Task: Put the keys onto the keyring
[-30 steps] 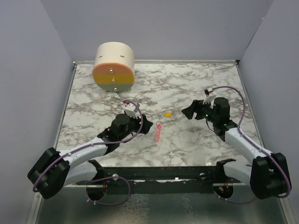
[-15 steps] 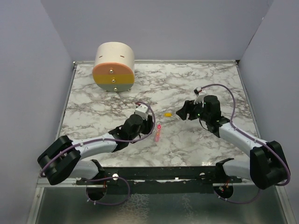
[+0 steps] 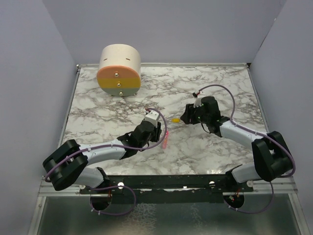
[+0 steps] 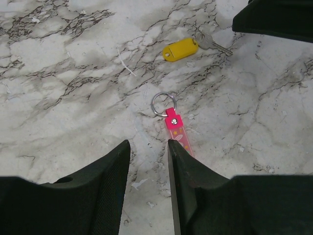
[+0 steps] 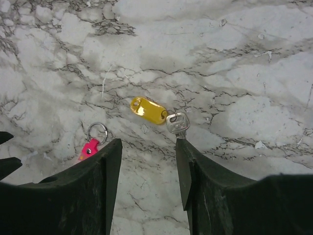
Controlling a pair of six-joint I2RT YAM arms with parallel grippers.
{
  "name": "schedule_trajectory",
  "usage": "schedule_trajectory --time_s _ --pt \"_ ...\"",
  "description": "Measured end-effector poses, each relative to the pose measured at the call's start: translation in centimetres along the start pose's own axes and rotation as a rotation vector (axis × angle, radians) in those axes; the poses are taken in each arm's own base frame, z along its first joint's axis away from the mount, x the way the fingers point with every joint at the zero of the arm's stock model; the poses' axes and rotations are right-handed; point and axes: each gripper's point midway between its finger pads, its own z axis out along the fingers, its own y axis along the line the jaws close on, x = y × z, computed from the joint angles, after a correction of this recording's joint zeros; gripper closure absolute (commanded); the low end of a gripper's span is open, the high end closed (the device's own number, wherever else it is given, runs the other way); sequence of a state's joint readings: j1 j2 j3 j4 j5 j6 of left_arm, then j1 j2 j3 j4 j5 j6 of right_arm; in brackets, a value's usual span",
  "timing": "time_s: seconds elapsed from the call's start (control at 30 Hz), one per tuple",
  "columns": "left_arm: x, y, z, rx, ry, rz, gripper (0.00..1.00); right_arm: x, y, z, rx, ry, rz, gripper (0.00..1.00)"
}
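The keys (image 3: 174,120) are a small yellow tag (image 5: 148,109) joined to a silver key (image 5: 177,122), lying flat on the marble; the yellow tag (image 4: 180,49) also shows in the left wrist view. The keyring (image 3: 167,140) is a pink strap (image 4: 177,128) with a metal ring (image 4: 164,104), lying just below them. My left gripper (image 4: 148,144) is open, low over the table, with its right finger covering the strap's near end. My right gripper (image 5: 147,143) is open just short of the keys, and its right fingertip hides the key's blade. Neither gripper holds anything.
A large cream-and-orange cylinder (image 3: 119,69) stands at the back left of the marble table (image 3: 220,83). Grey walls close in the left, right and back. A black rail (image 3: 171,182) runs along the near edge between the arm bases.
Both arms have reached inward toward the middle of the table, the left up to the pink strap and the right up to the yellow tag. Both pairs of jaws have narrowed.
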State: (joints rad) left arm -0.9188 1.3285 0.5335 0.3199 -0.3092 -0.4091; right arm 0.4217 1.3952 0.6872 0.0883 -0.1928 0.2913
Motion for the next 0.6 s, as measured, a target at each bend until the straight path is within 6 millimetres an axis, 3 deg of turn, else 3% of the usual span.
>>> schedule_trajectory --time_s 0.27,0.6 --pt "-0.4 0.0 -0.4 0.005 -0.014 -0.008 0.60 2.5 -1.3 2.5 0.040 0.098 -0.012 0.53" --pt "-0.8 0.4 -0.9 -0.008 -0.042 -0.014 0.60 3.9 -2.0 4.2 0.047 0.141 -0.035 0.55"
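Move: The key lies flat, some 2 cm ahead, 1 cm left and about 8 cm below the right hand. Its yellow tag is about 3 cm ahead and 5 cm left of that hand. The keyring's metal ring is roughly 3 cm back and 9 cm left, its pink fob some 7 cm back and 9 cm left, all at table height. From the left hand the key is about 8 cm ahead, 12 cm to the right and 8 cm below. Over the key the right gripper comes down almost straight, about 6 cm, easing off towards the end and creeping some 1 cm forward, while its fingers tip slightly steeper towards the table. They stay about half open, one to either side of the key's shaft, and no touch can be seen yet. ##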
